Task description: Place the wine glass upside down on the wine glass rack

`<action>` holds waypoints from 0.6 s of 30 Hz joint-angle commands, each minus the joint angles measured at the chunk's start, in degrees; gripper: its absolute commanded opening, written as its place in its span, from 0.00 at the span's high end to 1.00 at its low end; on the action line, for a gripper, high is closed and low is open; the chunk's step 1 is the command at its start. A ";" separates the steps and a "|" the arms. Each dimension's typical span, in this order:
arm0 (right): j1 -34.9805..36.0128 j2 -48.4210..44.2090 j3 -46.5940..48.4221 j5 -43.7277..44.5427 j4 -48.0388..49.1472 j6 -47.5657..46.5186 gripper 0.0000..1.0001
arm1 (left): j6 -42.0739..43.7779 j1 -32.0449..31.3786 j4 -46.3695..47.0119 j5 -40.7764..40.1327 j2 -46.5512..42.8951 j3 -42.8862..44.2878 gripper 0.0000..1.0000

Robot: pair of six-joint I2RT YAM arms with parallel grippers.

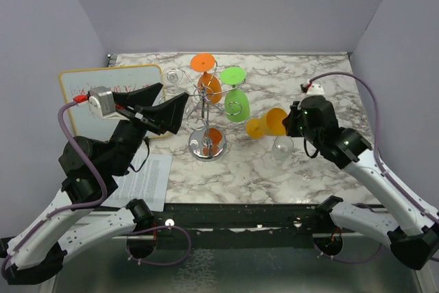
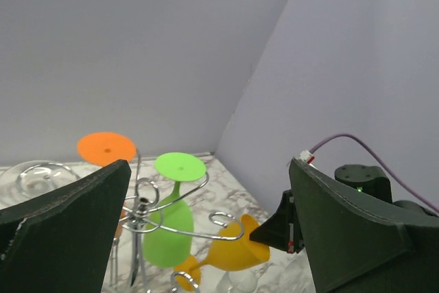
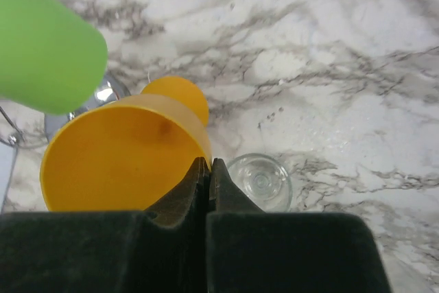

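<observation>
The wine glass rack (image 1: 206, 143) stands mid-table on its mirrored disc, with an orange glass (image 1: 208, 84) and a green glass (image 1: 235, 104) hanging upside down from its arms (image 2: 144, 211). A yellow wine glass (image 1: 269, 123) lies tilted just right of the rack, foot toward the base. My right gripper (image 1: 288, 123) is shut on its rim (image 3: 116, 156), the jaws pinching the bowl wall (image 3: 208, 162). The same glass (image 2: 236, 252) shows in the left wrist view beneath a rack loop. My left gripper (image 1: 168, 104) hovers open left of the rack, nothing between its fingers (image 2: 209, 162).
A clear glass (image 1: 282, 147) stands upright on the marble beneath my right gripper (image 3: 259, 181). Another clear glass (image 1: 173, 77) hangs upside down from the rack at the back left. A whiteboard (image 1: 89, 97) and a printed sheet (image 1: 147, 180) lie at the left.
</observation>
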 commanded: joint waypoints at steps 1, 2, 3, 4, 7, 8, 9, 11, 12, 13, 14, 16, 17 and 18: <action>0.03 -6.75 -0.72 15.27 7.74 3.03 0.99 | -7.22 -0.08 5.71 2.52 4.51 1.37 0.01; 0.10 -8.23 -0.95 17.90 8.74 3.78 0.99 | -8.37 -0.05 6.86 3.14 5.49 1.46 0.01; 0.06 -9.87 -1.36 21.01 9.37 5.17 0.99 | -9.51 -0.06 8.07 3.91 6.44 1.41 0.01; 0.10 -11.48 -2.00 24.16 10.49 5.87 0.99 | -10.63 -0.09 9.42 4.88 7.26 1.34 0.01; 0.06 -16.87 -4.79 31.70 15.83 7.29 0.99 | -13.65 -0.07 13.91 7.22 9.95 0.88 0.01; 0.10 -18.60 -5.62 32.98 17.73 7.66 0.99 | -14.11 -0.08 15.17 8.00 10.84 0.95 0.01; 0.05 -20.22 -6.46 33.46 19.60 8.30 0.99 | -14.92 -0.03 15.87 8.69 11.83 1.33 0.01; 0.08 -23.38 -8.29 32.31 25.08 8.12 0.99 | -17.58 -0.09 16.28 9.26 13.85 2.39 0.01; 0.08 -24.73 -9.19 31.07 27.88 8.30 0.99 | -18.98 -0.07 16.49 9.53 14.77 2.92 0.01; 0.11 -26.13 -10.32 29.35 31.10 8.26 0.99 | -20.32 -0.08 16.70 9.84 15.87 3.39 0.01; 0.07 -27.25 -11.28 27.40 34.19 8.23 0.99 | -21.94 -0.04 16.93 10.06 16.82 3.81 0.01; 0.04 -29.29 -13.13 23.68 41.14 8.26 0.99 | -24.72 -0.10 18.38 11.17 18.68 4.22 0.01; 0.08 -29.98 -13.69 22.10 43.82 8.50 0.99 | -26.02 -0.07 19.29 12.22 19.61 4.46 0.01; 0.03 -30.72 -14.22 20.39 46.42 8.75 0.99 | -26.69 -0.04 20.54 13.81 20.83 4.82 0.01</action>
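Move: Pinched by its rim in the shut right fingers is the yellow wine glass, its middle about 21 cm right of the open left hand, 8 ahead and 32 below. From the right hand the rack stands some 21 cm left and 4 ahead, its middle 6 lower; the hanging green glass is 12 left, 8 ahead, about level; a clear glass stands 2 right, 2 ahead, 13 below. Swinging the yellow glass up and away from the rack, the right hand rises about 15 cm and goes 9 cm to its right, tipping its fingers upward some 40 degrees while rolling and turning clockwise, its rim pinch kept. The left hand, still wide open and empty, travels about 10 cm right and slightly forward, towards the glass, turning clockwise. ##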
